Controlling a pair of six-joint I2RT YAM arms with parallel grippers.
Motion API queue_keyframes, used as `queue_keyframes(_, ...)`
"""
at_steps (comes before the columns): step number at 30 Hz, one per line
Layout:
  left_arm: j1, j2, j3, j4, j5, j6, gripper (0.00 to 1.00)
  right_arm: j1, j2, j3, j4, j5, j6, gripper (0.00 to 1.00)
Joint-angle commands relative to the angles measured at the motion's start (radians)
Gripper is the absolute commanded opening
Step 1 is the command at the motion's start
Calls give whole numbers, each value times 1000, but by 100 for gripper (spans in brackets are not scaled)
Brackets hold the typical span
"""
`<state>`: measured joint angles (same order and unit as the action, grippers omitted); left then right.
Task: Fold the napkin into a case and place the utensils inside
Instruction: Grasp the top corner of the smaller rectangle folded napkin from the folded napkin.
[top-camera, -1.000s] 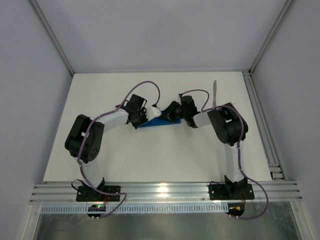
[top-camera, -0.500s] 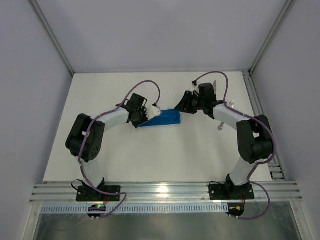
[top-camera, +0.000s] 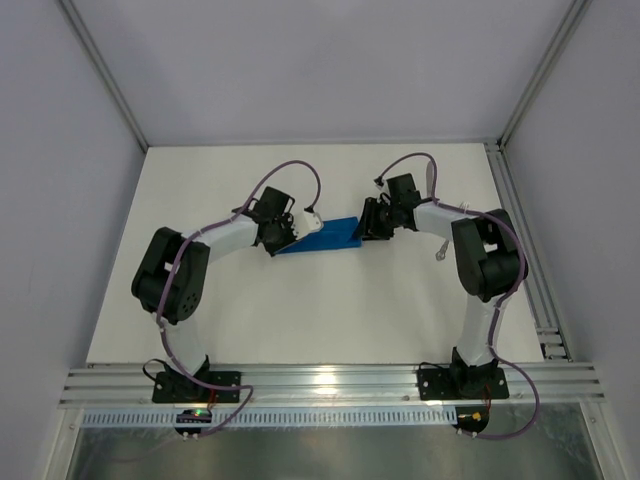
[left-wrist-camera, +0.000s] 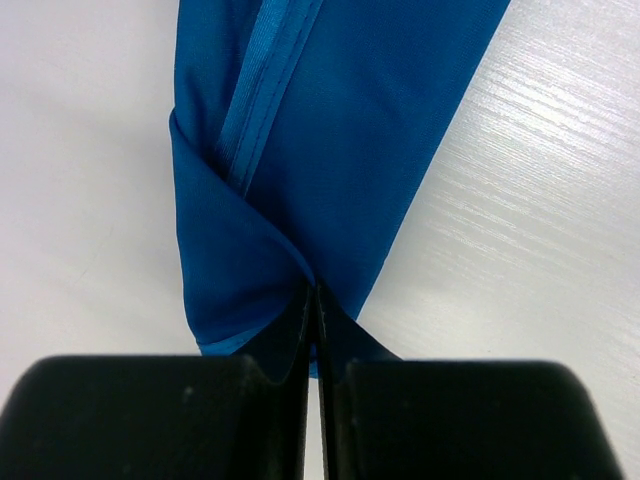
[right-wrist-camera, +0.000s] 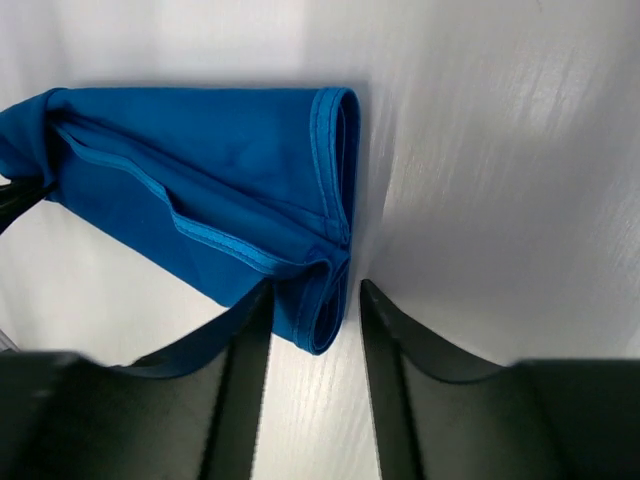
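Observation:
The blue napkin (top-camera: 328, 237) lies folded into a narrow strip at the table's middle. My left gripper (top-camera: 303, 226) is shut on its left end; in the left wrist view the jaws (left-wrist-camera: 315, 300) pinch a raised corner of the napkin (left-wrist-camera: 330, 130). My right gripper (top-camera: 367, 224) stands open at the strip's right end, its fingers straddling the folded edge of the napkin (right-wrist-camera: 200, 160), the gripper (right-wrist-camera: 315, 290) low over the table. One slim silver utensil (top-camera: 432, 178) lies behind the right arm. The end of another utensil (top-camera: 439, 253) pokes out below that forearm.
An aluminium rail (top-camera: 540, 280) runs along the table's right side and another rail (top-camera: 330, 380) along the front, by the arm bases. Grey walls close in the left, back and right.
My right gripper let go of the napkin, drew back to the right, opened, and came back to the strip's right end. The left gripper has stayed shut on the left end.

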<state>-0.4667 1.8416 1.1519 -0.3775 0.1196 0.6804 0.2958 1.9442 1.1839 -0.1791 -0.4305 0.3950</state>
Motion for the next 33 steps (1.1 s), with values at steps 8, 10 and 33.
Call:
queue_keyframes(8, 5, -41, -6, -106, 8, -21, 25, 0, 58, 31, 50, -63, 21, 10)
queue_keyframes(10, 5, -62, 3, -122, 17, -18, 28, -3, 61, 34, 58, -77, 24, 7)
queue_keyframes(33, -177, 156, 357, -149, 169, -35, 49, 8, 5, -82, 107, -151, 38, 4)
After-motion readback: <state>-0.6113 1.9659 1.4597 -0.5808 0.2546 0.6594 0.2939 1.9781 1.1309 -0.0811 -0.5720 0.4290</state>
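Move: My right hand, fingers half open, has the napkin's near right corner almost between its tips, about 1 cm to its left and 1 cm down. The far right corner lies some 7 cm ahead and 2 cm left, the fork roughly 20 cm right and 3 cm ahead. My left hand still pinches the left end of the napkin; from it the near right corner is about 24 cm right and 2 cm ahead, with the far right corner 9 cm ahead and 24 cm right. I close my right fingers on the folded hem at the napkin's near right corner, easing a centimetre or so left and down, then draw it back about 1.5 cm with the grip kept. Meanwhile my left hand opens, backs off a little, lifts nearly 8 cm and swings about 10 cm right along the napkin towards my right hand, sinking again with its fingers half open above the cloth. ##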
